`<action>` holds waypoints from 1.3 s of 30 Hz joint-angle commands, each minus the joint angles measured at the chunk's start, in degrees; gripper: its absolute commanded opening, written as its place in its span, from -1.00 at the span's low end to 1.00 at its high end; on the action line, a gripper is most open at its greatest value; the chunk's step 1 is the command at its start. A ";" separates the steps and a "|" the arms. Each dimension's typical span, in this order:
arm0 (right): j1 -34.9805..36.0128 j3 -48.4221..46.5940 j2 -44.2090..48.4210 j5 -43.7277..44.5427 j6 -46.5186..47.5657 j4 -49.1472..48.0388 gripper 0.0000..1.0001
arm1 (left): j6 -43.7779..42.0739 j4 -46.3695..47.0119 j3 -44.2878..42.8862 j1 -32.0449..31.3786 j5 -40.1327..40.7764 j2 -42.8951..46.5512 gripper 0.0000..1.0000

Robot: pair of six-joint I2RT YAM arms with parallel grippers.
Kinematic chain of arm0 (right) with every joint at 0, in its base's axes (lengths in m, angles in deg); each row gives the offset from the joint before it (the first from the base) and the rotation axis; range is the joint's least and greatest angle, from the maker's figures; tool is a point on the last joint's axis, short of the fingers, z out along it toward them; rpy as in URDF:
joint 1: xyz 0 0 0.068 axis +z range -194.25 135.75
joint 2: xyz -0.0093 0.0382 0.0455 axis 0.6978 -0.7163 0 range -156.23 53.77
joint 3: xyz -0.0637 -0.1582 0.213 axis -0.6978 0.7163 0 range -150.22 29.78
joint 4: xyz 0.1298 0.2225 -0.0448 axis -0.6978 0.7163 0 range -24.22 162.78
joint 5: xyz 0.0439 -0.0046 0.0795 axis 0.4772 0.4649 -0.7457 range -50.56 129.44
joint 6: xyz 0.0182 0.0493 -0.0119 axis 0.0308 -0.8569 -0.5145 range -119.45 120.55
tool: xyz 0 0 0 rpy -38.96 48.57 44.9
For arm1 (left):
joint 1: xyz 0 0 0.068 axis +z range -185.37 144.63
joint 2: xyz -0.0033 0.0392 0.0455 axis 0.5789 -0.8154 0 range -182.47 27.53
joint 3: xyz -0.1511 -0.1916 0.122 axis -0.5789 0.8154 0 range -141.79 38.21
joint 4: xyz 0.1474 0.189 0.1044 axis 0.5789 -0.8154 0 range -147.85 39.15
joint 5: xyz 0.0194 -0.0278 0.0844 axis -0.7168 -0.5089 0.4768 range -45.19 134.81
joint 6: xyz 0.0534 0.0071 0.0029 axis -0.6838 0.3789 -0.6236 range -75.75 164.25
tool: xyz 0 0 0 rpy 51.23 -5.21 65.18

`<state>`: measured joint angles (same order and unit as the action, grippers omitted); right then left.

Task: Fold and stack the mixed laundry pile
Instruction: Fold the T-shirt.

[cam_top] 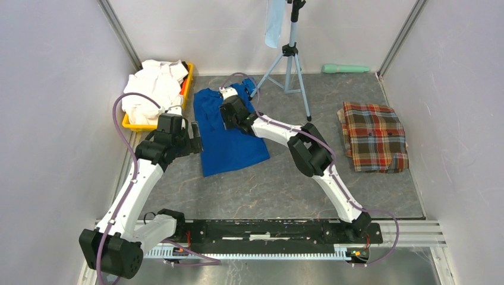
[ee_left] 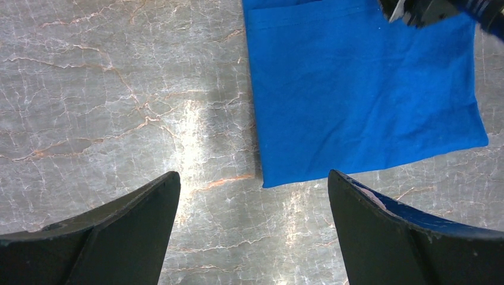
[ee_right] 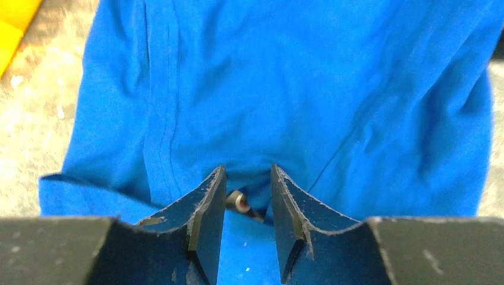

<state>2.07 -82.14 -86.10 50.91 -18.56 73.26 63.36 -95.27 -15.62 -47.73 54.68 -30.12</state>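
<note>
A royal-blue T-shirt point(cam_top: 229, 139) lies partly folded on the grey table, left of centre. My right gripper point(cam_top: 229, 110) hovers low over its upper part. In the right wrist view the right gripper point(ee_right: 248, 169) has its jaws a little apart, with a ridge of the blue T-shirt point(ee_right: 297, 89) bunched at the tips. My left gripper point(cam_top: 191, 142) stands wide open and holds nothing. In its wrist view the left gripper point(ee_left: 253, 173) is over bare table, just beside the lower left corner of the blue T-shirt point(ee_left: 356, 89). White shirts point(cam_top: 151, 89) are heaped in a yellow bin point(cam_top: 189, 80). A folded plaid cloth point(cam_top: 373, 136) lies at the right.
A tripod point(cam_top: 290, 65) stands at the back centre with a pale-blue cloth point(cam_top: 273, 24) hanging from it. A green cylinder point(cam_top: 345, 68) lies along the back wall. A small bright-blue object point(cam_top: 249, 88) sits by the shirt's top edge. Walls close in on three sides.
</note>
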 commanded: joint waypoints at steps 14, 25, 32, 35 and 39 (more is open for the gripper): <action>-3.32 44.26 42.84 0.36 -4.43 -5.20 -0.16 | 8.58 6.75 2.00 -2.23 -10.31 -6.59 0.80; -6.42 61.77 46.25 -21.48 -10.53 -16.65 -0.54 | 13.47 18.14 8.37 -10.99 -11.58 -13.89 0.53; -6.96 59.14 44.51 -22.20 -9.09 -14.52 -0.65 | 13.67 23.69 12.78 -11.81 -10.81 -18.53 0.45; -6.95 57.59 45.29 -20.92 -8.37 -12.45 -0.65 | 13.65 25.64 14.14 -11.91 -11.26 -21.21 0.41; -6.90 57.10 43.73 -21.25 -7.99 -13.04 -0.65 | 14.02 27.21 15.31 -12.17 -11.69 -22.77 0.36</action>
<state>-4.64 -22.52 -42.30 30.23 -27.63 61.07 74.84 -72.58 -1.23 -59.45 43.23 -52.09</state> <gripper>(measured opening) 0.177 0.685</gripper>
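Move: The right hand rests on the T-shirt's far part. The near-right corner it makes for lies about 17 cm back and 15 cm to its right, some 3 cm lower; the tripod's nearest foot is 9 cm ahead and 9 cm right of the hand. From the left hand, up in the air, its spot on the near hem is about 3 cm back, 9 cm right and 15 cm down, and the shirt's near-left corner some 5 cm back and 2 cm right. The right fingertips lift off the blue cloth after a last short push forward, arc up some 13 cm, then swing back and right and down to hover over the near-right corner, fingers closing to a narrow gap and tipping steeper. The left hand sinks about 14 cm and shifts 10 cm right to the near hem, partly closing and tipping down, fingertips seeming to reach the cloth. ##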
